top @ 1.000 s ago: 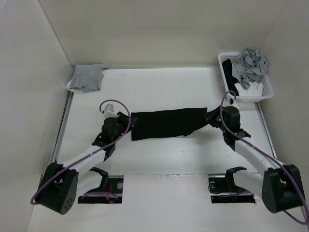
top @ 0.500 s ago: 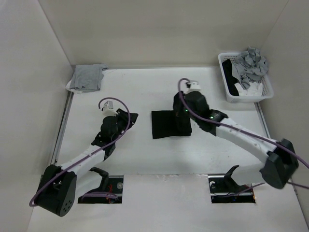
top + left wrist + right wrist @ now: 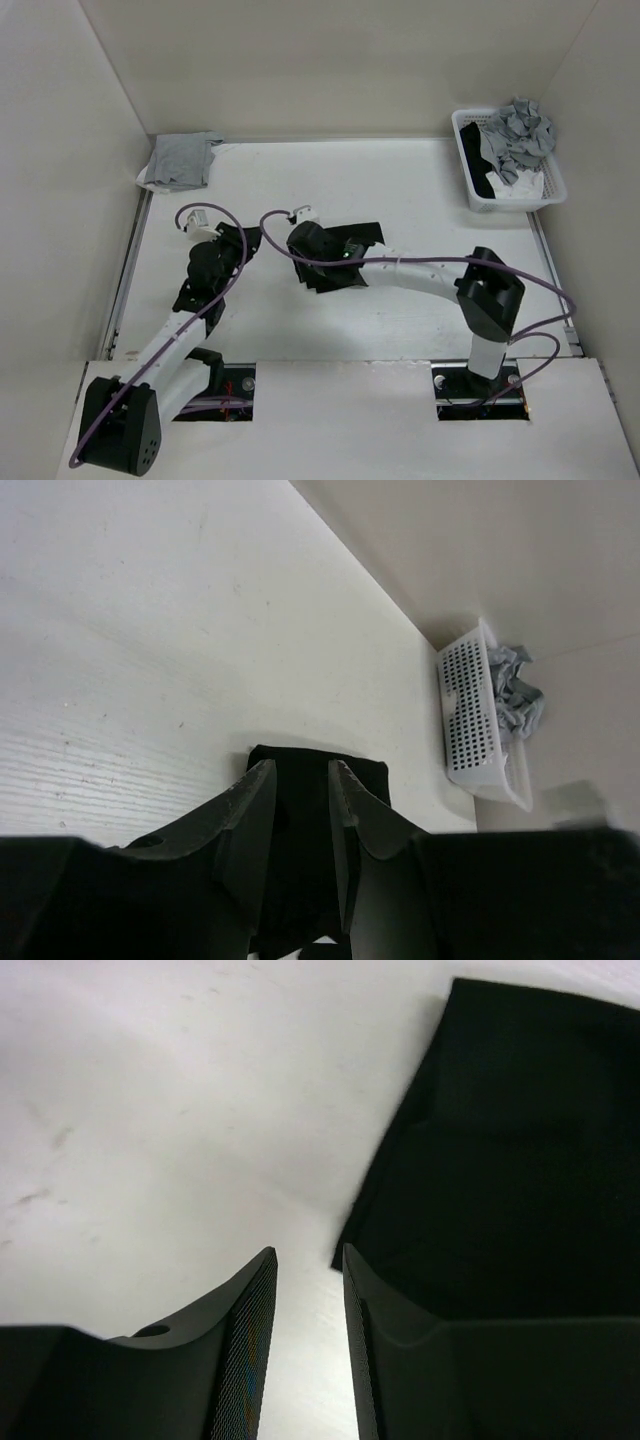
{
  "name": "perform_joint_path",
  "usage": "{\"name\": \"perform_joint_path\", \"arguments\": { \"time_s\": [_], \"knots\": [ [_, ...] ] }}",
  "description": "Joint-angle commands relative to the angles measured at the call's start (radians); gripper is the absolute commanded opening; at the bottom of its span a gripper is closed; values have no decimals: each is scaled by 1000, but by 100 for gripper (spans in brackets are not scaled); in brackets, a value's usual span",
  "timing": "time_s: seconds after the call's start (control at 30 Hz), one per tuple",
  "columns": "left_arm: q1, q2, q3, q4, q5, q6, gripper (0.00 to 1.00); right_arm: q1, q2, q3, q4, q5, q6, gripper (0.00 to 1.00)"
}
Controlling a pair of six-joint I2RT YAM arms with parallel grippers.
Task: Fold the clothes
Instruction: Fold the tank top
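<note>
The black T-shirt (image 3: 365, 237) lies folded into a small bundle on the white table, a little left of centre. My right arm reaches far across it, and my right gripper (image 3: 305, 268) hovers at the bundle's left edge. In the right wrist view the right gripper (image 3: 305, 1260) is open over bare table, with the shirt's edge (image 3: 500, 1160) just to its right. My left gripper (image 3: 243, 243) stands left of the bundle. Its jaws (image 3: 300, 775) are apart in the left wrist view, and the shirt (image 3: 300, 810) shows through the gap, lying flat.
A white basket (image 3: 548, 190) at the back right holds a mottled grey-and-white cloth (image 3: 518, 135); it also shows in the left wrist view (image 3: 470, 710). A folded grey garment (image 3: 180, 160) lies in the back left corner. White walls enclose the table.
The right arm swept left, carrying the shirt's right end over the left end, then opened and let go. The stretched shirt became a small bundle. The left arm drew back left.
</note>
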Motion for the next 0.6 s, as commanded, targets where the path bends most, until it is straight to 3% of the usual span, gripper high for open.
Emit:
{"name": "perform_joint_path", "arguments": {
  "time_s": [0.0, 0.07, 0.27, 0.4, 0.57],
  "knots": [
    [-35, 46, 30, 31, 7, 0, 26, -24, -172, -26, 67, -2, 25, 38],
    [-87, 102, 47, 75, -15, -6, 26, -66, -241, -106, 125, -8, 34, 36],
    [-312, 336, 132, 179, -73, -3, 26, -228, -424, -454, 392, -94, 120, 6],
    [-391, 496, 172, 264, -73, 0, 27, -342, -470, -666, 637, -224, 190, 3],
    [-399, 646, 241, 339, -73, -4, 27, -390, -395, -743, 791, -373, 247, 4]
  ]
}}
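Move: The black tank top, folded to a small rectangle, has its middle about 22 cm to the right of my left hand, 4 cm nearer me and 12 cm lower; its left edge is only some 14 cm to that hand's right. The folded grey clothes lie about 21 cm ahead of my left hand and 17 cm to its left. From my right hand the tank top's middle is some 9 cm to the right, 1 cm ahead and 6 cm below, its right edge about 18 cm to the right. I lift my empty right hand off the left edge by about 7 cm, swing it some 15 cm right over the tank top while shutting its fingers and turning the wrist clockwise, then drop it low over the right part. My left hand sweeps in rightward as far and sinks 8 cm towards the left edge, swivelling 20 degrees clockwise, fingers still slightly open. ##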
